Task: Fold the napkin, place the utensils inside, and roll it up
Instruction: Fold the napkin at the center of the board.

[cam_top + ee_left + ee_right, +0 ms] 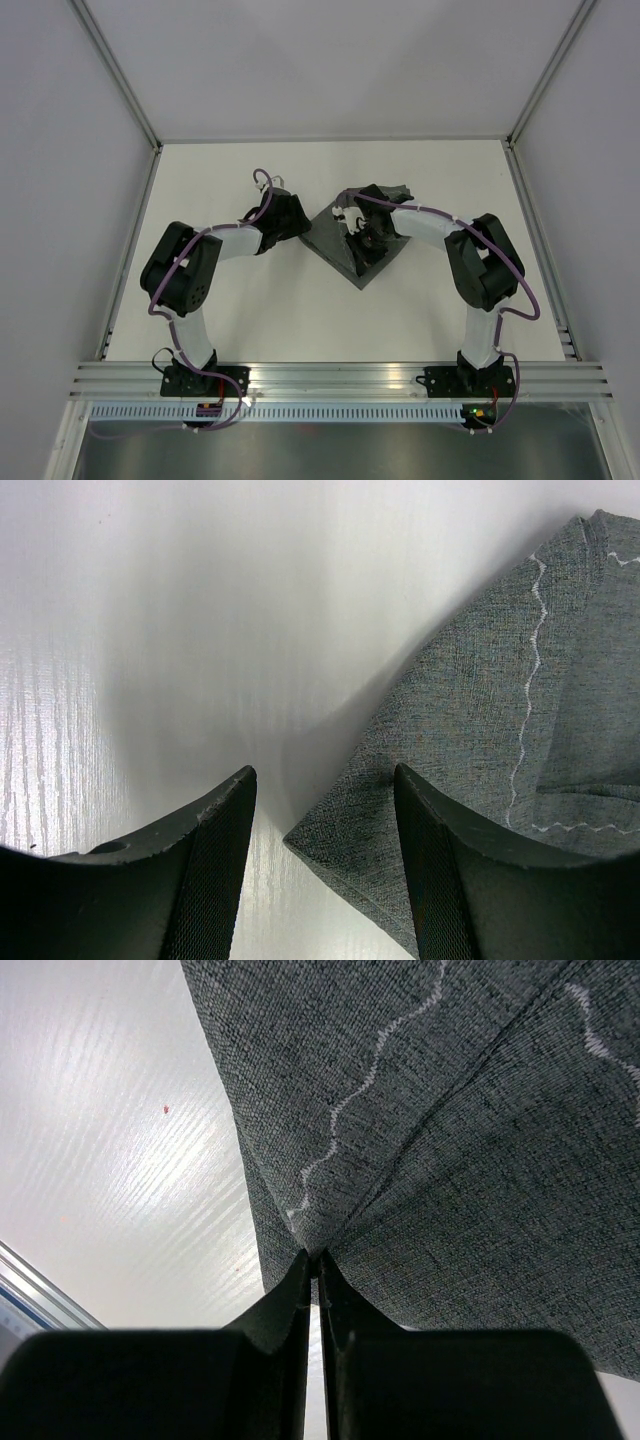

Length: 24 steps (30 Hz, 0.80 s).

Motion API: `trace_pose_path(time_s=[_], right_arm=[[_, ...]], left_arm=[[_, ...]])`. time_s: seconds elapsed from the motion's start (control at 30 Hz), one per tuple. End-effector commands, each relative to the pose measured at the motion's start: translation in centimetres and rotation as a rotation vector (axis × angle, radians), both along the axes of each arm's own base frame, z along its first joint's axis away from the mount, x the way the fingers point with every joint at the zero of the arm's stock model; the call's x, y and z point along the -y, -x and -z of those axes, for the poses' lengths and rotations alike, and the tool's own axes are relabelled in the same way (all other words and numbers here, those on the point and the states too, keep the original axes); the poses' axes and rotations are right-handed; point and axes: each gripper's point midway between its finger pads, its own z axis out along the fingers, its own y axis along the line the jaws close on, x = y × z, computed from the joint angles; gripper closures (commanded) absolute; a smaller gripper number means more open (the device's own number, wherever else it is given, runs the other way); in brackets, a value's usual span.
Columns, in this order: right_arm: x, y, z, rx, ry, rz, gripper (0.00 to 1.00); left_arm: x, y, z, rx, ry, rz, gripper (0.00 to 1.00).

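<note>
The dark grey napkin lies rumpled mid-table, one point toward the near edge. My right gripper is over its middle, and in the right wrist view the gripper is shut on a pinched fold of the napkin, which lies on the layer beneath it. My left gripper is at the cloth's left corner. In the left wrist view that gripper stands open, with a folded corner of the napkin lying flat between its fingers, not gripped. The utensils are out of view.
An aluminium rail runs along the near edge by both arm bases and also shows in the right wrist view as the rail. White walls and metal frame posts enclose the white table.
</note>
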Motion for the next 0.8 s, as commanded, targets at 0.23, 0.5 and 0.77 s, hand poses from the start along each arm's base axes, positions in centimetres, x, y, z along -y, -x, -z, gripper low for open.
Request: trace_pose_path(time_s=[0.23,0.5,0.77], right_arm=[[1.3,0.3,1.1,-0.002,0.067,-0.003,0.92],[0.3,-1.1,-2.5,0.071,0.014,-0.017,0.7],[-0.3,-1.9,-6.6,0.126,-0.024,-0.044,0.6]], left_arm=[[0.5,-1.3,-1.4,0.037,0.021,0.008,0.37],[0.3,-1.4,-2.7,0.059,0.022,0.01,0.37],[0.0,-1.5,-3.8,0.074,0.018,0.011,0.37]])
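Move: The right hand's shut fingers are still on the tip of the folded-over flap, right at its hand point and about at cloth level. The napkin's near point sticks out roughly 4 cm back of that hand, hardly to its right. The napkin's left corner lies some 9 cm ahead and 13 cm left of it, just beneath the open left fingers. From the left hand the flap tip is about 10 cm back and 12 cm right. Staying almost in place on the cloth at first, easing about half a centimetre to its right, the right hand opens its fingers to a modest gap and lets go of the flap tip. It then lifts off, rising some 2.5 cm and drifting about 1 cm forward, fingers still pointing mostly down. ##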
